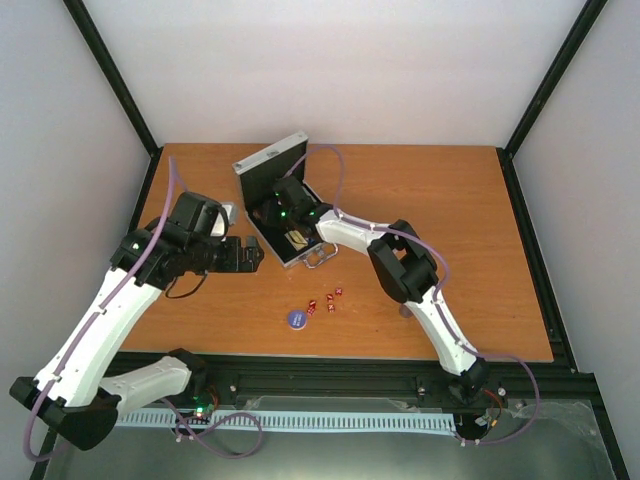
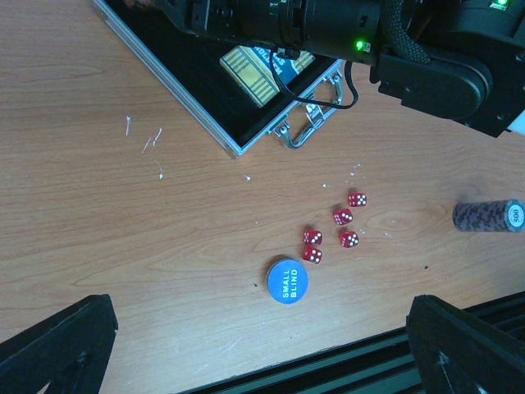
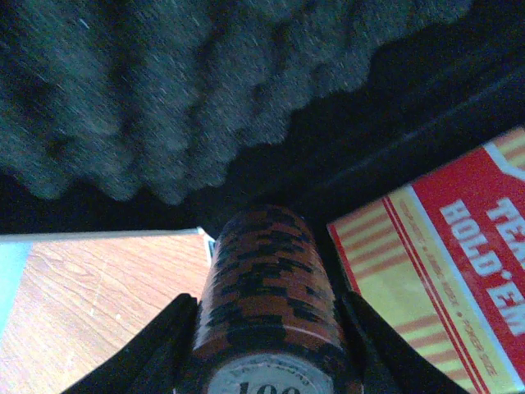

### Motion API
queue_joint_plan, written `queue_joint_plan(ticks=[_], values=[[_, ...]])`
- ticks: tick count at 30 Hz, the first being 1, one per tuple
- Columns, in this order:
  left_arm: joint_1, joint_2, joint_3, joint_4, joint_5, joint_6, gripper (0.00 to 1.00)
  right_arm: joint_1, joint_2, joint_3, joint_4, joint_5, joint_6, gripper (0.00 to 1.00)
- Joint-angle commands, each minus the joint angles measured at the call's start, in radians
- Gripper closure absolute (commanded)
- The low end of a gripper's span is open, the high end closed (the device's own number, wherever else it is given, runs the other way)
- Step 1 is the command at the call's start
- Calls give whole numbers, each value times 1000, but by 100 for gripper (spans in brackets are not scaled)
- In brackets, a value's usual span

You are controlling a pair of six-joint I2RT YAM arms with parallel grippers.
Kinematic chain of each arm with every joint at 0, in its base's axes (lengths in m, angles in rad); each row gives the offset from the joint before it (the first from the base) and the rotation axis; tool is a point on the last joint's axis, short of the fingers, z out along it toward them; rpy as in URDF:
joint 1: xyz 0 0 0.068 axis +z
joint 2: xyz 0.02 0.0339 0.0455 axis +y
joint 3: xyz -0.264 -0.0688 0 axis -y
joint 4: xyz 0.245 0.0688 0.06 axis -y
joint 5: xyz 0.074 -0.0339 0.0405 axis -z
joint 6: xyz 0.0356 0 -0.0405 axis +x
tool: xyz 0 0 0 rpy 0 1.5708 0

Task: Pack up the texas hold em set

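The silver case (image 1: 262,163) lies open at the back of the table, its lid with grey foam (image 3: 164,98) raised. My right gripper (image 3: 271,349) reaches into the case (image 2: 184,98) and is opening around an orange-and-black chip stack (image 3: 267,279), which is lying on its side. A red and yellow card box (image 3: 459,271) lies in the case just right of that stack. In front of the case, a blue "small blind" disc (image 2: 287,281) and several red dice (image 2: 342,217) rest on the wood. My left gripper (image 2: 262,353) hovers open to the left of the case, holding nothing.
Another grey chip stack (image 2: 488,216) stands upright to the right of the dice, near the right arm (image 1: 405,265). The case's handle and latches (image 2: 308,131) face the dice. The table's black front rail (image 2: 369,361) runs close in front of the disc.
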Motion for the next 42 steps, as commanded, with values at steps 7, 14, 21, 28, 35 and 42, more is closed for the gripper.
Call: queue_joint_plan(ticks=[7,14,21,28,35,42], values=[[6,27,54,24,2,1,0,7,-17,12,-30,11,-30,36],[6,30,51,22,9,-2,0,7,-101,-34,-72,13,-69,28],[6,67,-3,54,62,-1,0,9,-279,-46,-456,118,-169,16],[6,88,-38,102,86,23,0,8,-524,-315,-886,345,-221,9],[6,103,-81,163,157,24,0,-25,-844,-756,-986,370,-101,9],[6,124,-83,175,171,46,0,-42,-981,-919,-980,359,-69,11]])
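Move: Still gripped in the right fingers, the 100 chip stack is in the open case. The last stack, the 500, stands on the table some 26 cm back and 37 cm right of that hand, about 7 cm lower. The red deck lies 3 cm ahead and 5 cm right of the hand, the dice roughly 23 cm back and 16 cm right. From the left hand the 500 stack is about 38 cm right, 2 cm back, 25 cm down. Sinking a last 1.5 cm into the case, the right hand opens its fingers and lets go of the 100 stack, climbs out, then sweeps back and right, about 40 cm in all, and descends again to the 500 stack. The wrist swings some 55 degrees until the wide-open fingers point almost straight down. The left hand, open, drifts about 5 cm down and right. ##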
